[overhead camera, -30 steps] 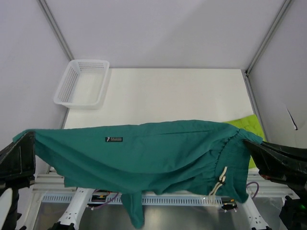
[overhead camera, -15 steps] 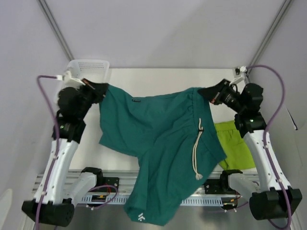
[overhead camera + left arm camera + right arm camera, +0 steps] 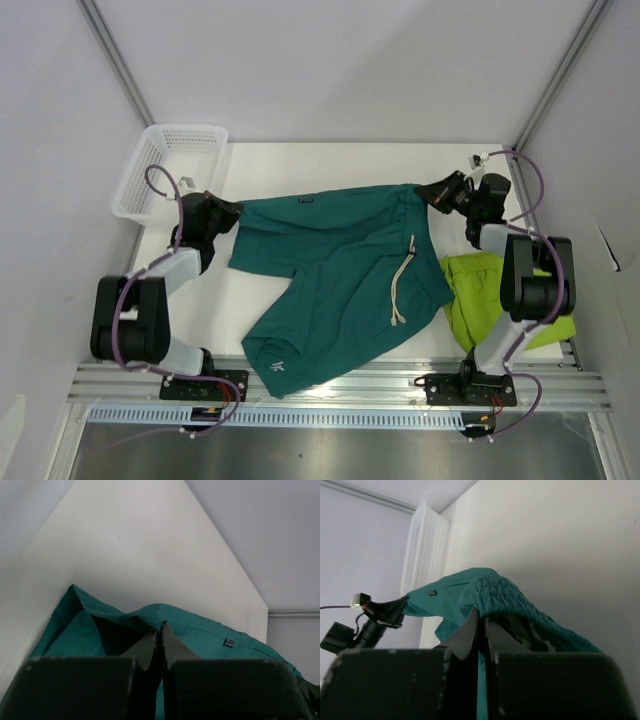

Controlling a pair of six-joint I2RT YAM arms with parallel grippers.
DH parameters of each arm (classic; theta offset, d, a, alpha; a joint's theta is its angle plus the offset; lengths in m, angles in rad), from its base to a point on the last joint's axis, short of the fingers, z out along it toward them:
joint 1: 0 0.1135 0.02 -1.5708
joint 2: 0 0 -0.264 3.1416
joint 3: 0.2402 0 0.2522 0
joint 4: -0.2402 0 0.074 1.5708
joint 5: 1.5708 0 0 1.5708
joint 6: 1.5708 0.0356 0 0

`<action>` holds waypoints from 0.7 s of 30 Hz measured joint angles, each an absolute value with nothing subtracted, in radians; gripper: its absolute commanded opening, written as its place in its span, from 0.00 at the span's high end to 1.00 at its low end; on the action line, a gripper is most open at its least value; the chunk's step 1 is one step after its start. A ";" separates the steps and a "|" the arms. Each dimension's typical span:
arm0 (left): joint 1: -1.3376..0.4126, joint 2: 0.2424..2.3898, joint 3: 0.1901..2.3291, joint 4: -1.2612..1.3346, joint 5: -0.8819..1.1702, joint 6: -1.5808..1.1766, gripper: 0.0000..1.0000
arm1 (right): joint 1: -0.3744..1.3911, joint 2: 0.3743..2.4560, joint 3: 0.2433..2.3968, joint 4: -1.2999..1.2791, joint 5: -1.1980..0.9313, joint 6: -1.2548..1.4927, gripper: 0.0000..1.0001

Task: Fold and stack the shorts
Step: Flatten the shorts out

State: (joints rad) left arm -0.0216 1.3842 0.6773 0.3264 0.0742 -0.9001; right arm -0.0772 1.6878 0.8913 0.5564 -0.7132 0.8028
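The dark teal shorts (image 3: 330, 260) stretch between both arms over the white table, one leg trailing toward the front edge and the cream drawstring (image 3: 403, 290) hanging down. My left gripper (image 3: 236, 212) is shut on the shorts' left corner, which the left wrist view shows as teal cloth (image 3: 210, 635) pinched at the fingertips. My right gripper (image 3: 422, 190) is shut on the elastic waistband (image 3: 505, 595). The lime green shorts (image 3: 490, 295) lie crumpled at the right, partly under the teal pair and behind the right arm.
A white mesh basket (image 3: 170, 172) stands at the table's back left corner, also in the right wrist view as the basket (image 3: 424, 545). White enclosure walls surround the table. The aluminium rail (image 3: 330, 385) with the arm bases runs along the front edge.
Both arms have come down and inward, toward the back of the table, from a high spread, lowering the teal shorts from hanging in the air to lying largely on the table. Both grips have held.
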 measured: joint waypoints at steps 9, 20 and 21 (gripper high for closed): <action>-0.021 1.699 0.870 0.550 0.086 -0.935 1.00 | -0.075 2.053 1.195 0.719 -0.755 0.874 1.00; -0.015 1.974 1.310 0.521 0.114 -0.912 0.01 | -0.077 2.382 1.776 0.532 -0.699 0.865 0.01; -0.014 1.977 1.330 0.498 0.112 -0.910 0.01 | -0.078 2.386 1.805 0.481 -0.682 0.851 0.00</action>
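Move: Each hand holds a top corner of the dark green shorts. The left corner's landing place, by the table's far edge, lies about 18 cm ahead of the left hand, 3 cm right and some 10 cm below. The right corner's lies about 15 cm ahead of the right hand, 1 cm left and 12 cm below. The white basket stands roughly 13 cm ahead and 24 cm left of the left hand; the lime shorts lie some 34 cm back and 29 cm right of the right hand. Forward together, nearly straight, both arms sweep about 18 to 20 cm towards the far edge of the table, still pinching the dark green shorts' corners and drawing the cloth out behind. Both dip slightly first; then the left climbs some 7 cm and noses up, the right staying almost level. Near the end both grippers spring wide open and let go. ##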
